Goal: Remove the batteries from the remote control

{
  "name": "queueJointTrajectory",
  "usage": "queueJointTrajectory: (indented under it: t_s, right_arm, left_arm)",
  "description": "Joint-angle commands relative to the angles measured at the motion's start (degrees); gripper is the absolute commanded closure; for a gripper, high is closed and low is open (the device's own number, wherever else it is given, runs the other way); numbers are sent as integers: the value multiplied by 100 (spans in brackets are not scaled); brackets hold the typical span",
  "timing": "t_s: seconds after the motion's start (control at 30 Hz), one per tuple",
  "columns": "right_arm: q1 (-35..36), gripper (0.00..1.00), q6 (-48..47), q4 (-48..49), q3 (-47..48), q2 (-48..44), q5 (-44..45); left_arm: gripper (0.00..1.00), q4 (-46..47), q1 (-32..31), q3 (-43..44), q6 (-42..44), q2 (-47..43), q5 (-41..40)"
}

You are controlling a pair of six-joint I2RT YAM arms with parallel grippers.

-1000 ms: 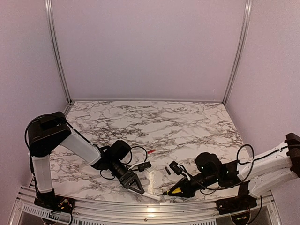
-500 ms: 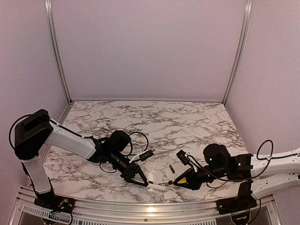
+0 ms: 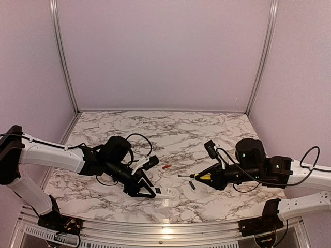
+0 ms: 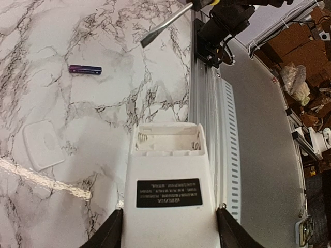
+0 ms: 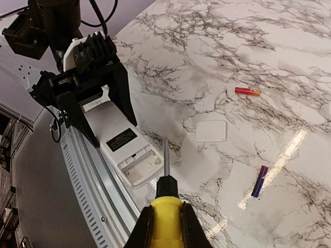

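My left gripper (image 4: 169,230) is shut on the remote control (image 4: 168,194), one black finger on each side, back face up. Its battery compartment (image 4: 168,139) is open and holds only springs. The top view shows the remote control (image 3: 164,193) low over the table's front edge. Both batteries lie on the marble: the red one (image 5: 247,92) (image 3: 166,167) and the dark blue one (image 5: 259,181) (image 4: 85,69). My right gripper (image 5: 165,227) is shut on a yellow-handled screwdriver (image 5: 166,212), whose tip hangs well clear of the remote control (image 5: 126,147), off beyond its open end.
The small white cover piece (image 5: 211,130) (image 4: 44,144) lies flat on the marble between the remote and the red battery. A metal rail (image 4: 207,103) runs along the table's front edge right beside the remote. The left gripper (image 5: 93,103) fills the right wrist view's upper left.
The left arm has stretched out and carried the remote slightly back from the front edge. The right gripper has lifted the screwdriver up and back, away from the remote's end.
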Motion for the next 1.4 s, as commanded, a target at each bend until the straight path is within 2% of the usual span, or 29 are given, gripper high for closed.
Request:
queueJointTrajectory:
  t_s: [0.0, 0.1, 0.23, 0.33, 0.7, 0.93, 1.23, 1.37]
  right_arm:
    - [-116, 100, -22, -369, 339, 111, 678]
    - [-150, 100, 66, -542, 506, 419, 1146]
    - [-232, 100, 239, -958, 764, 880, 2192]
    - [-413, 100, 270, -970, 833, 1170, 2457]
    - [-1552, 100, 116, -226, 733, 2088, 2110]
    - [-1767, 100, 39, 144, 707, 2655, 1929]
    - [-1770, 98, 106, 392, 329, 2872, 1604]
    - [-1769, 95, 21, 390, 228, 2882, 1571]
  left_arm:
    - [100, 219, 140, -389, 156, -616, -994]
    - [100, 471, 143, -674, 105, -987, -1707]
    - [100, 758, 162, -1056, -37, -1462, -2988]
    - [100, 927, 169, -1276, -161, -1670, -3803]
    - [100, 1377, 234, -1734, -659, -1562, -5635]
    - [100, 1686, 292, -1922, -1025, -1155, -5946]
    - [84, 1865, 339, -2023, -1229, -729, -6032]
    - [62, 1894, 353, -2019, -1301, -623, -6065]
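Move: Out to the left hand's front left, about 14 cm ahead, 14 cm left and 10 cm below, is the bare table the remote control is taken towards; the battery cover lies some 11 cm ahead and 6 cm right, the red battery 21 cm ahead and 6 cm right. For the right hand, the clear table lies roughly 14 cm ahead, 7 cm right, 17 cm down; the dark battery sits 5 cm ahead, 2 cm left, the cover 6 cm ahead and 13 cm left. Drawing apart, both hands carry their loads forward and outward. The left keeps its grip on the emptied remote control, going about 13 cm forward and as far left, swinging roughly 55 degrees counter-clockwise and sinking mostly in the second half; the right, still holding the screwdriver, goes forward, down and to the right, turning clockwise and tipping its point more steeply at the table. ##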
